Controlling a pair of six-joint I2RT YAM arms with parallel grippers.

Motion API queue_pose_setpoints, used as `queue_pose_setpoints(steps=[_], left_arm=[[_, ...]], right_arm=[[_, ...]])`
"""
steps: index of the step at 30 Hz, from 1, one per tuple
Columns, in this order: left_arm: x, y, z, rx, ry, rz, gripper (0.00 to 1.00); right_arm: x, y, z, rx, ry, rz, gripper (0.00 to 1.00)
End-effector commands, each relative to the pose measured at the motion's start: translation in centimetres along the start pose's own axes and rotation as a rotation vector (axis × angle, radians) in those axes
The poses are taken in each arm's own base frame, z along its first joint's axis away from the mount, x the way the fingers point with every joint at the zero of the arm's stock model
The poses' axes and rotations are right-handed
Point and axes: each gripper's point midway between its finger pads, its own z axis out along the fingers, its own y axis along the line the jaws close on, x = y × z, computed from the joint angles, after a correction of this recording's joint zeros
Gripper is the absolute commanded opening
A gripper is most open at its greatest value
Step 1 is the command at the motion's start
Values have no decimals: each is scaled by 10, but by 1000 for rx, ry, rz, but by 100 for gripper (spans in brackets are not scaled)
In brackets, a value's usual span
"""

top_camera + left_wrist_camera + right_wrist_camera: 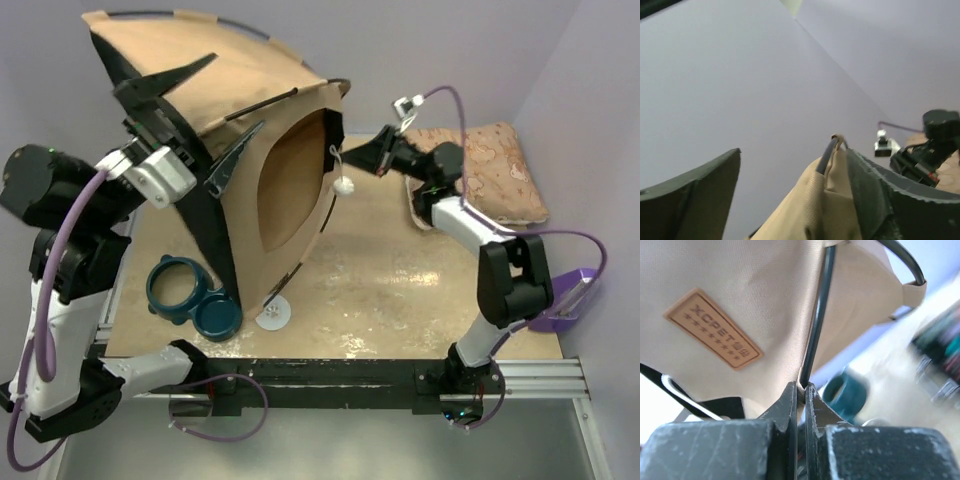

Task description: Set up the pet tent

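Observation:
The pet tent (250, 100), a tan canvas teepee with black lining, is held up, tilted, above the table at the back left, its arched doorway (290, 190) facing right and a white pom-pom (345, 186) hanging by its edge. My left gripper (238, 92) is open, one finger on each side of the tent's side panel. In the left wrist view the canvas and a pole end (832, 145) rise between the spread fingers (875, 195). My right gripper (352, 157) is shut on the tent's seam at the foot of a thin black pole (815, 315), beside the brown label patch (712, 329).
A beige patterned pillow (500, 170) lies at the back right behind the right arm. A teal double bowl (190, 300) and a small white disc (273, 316) sit near the front left of the mat. A purple object (560, 300) hangs at the right edge.

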Motion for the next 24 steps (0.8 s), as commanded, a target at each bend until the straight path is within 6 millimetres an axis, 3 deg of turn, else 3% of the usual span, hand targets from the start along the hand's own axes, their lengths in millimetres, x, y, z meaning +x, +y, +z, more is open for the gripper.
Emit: queue_pose_setpoints(steps=[1,3,7,9,12,16,18,21,24], left_arm=[[22,12,-3,-104,62,29,99],[33,1,-8,-88,91,4,99],[56,-28,-28,-45,158,-32,99],[83,-55,-40,12,238,-77,100],[120,-109,-68,137,369,-200,99],[150,-206,-116,416,490,-441,100],[168,-241,-138,462,581,-570,100],[186,-256,-153,392,645,-651,100],[180,-236,-147,298,631,-645,100]], right_arm=[[-92,79,-30,-43,-140,-350,0],[-124,81,-51,38,-174,-433,0],[-169,74,-84,208,-183,-623,0],[-187,62,-97,311,-180,-709,0],[-206,44,-115,452,-184,-810,0],[-217,14,-129,588,-178,-847,0],[-216,-3,-136,633,-187,-813,0],[-214,-14,-145,692,-222,-797,0],[-206,-21,-150,707,-214,-809,0]])
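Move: The right hand has the tent's pole sleeve pinched; the tent's middle is some 20 cm left of it and slightly higher. The open floor it goes to is about 24 cm ahead, 3 cm right and 33 below, with the chip case 28 cm left and the pillow 36 cm right of that spot. From the high left hand, the tent is about 17 ahead, 8 right and 18 below; the white plate is 63 below, 7 right, and the blue bowl 63 below, 9 left, both 2 ahead. Keeping the sleeve pinched, the right hand swings the tent about 20 cm right and 12 forward towards the gap by the pillow, arching up roughly 14 cm and sinking back half of that while turning clockwise. The left hand spreads its partly open fingers fully and drops some 35 cm towards the bowls, clear of the tent, tipping down about 50 degrees. ##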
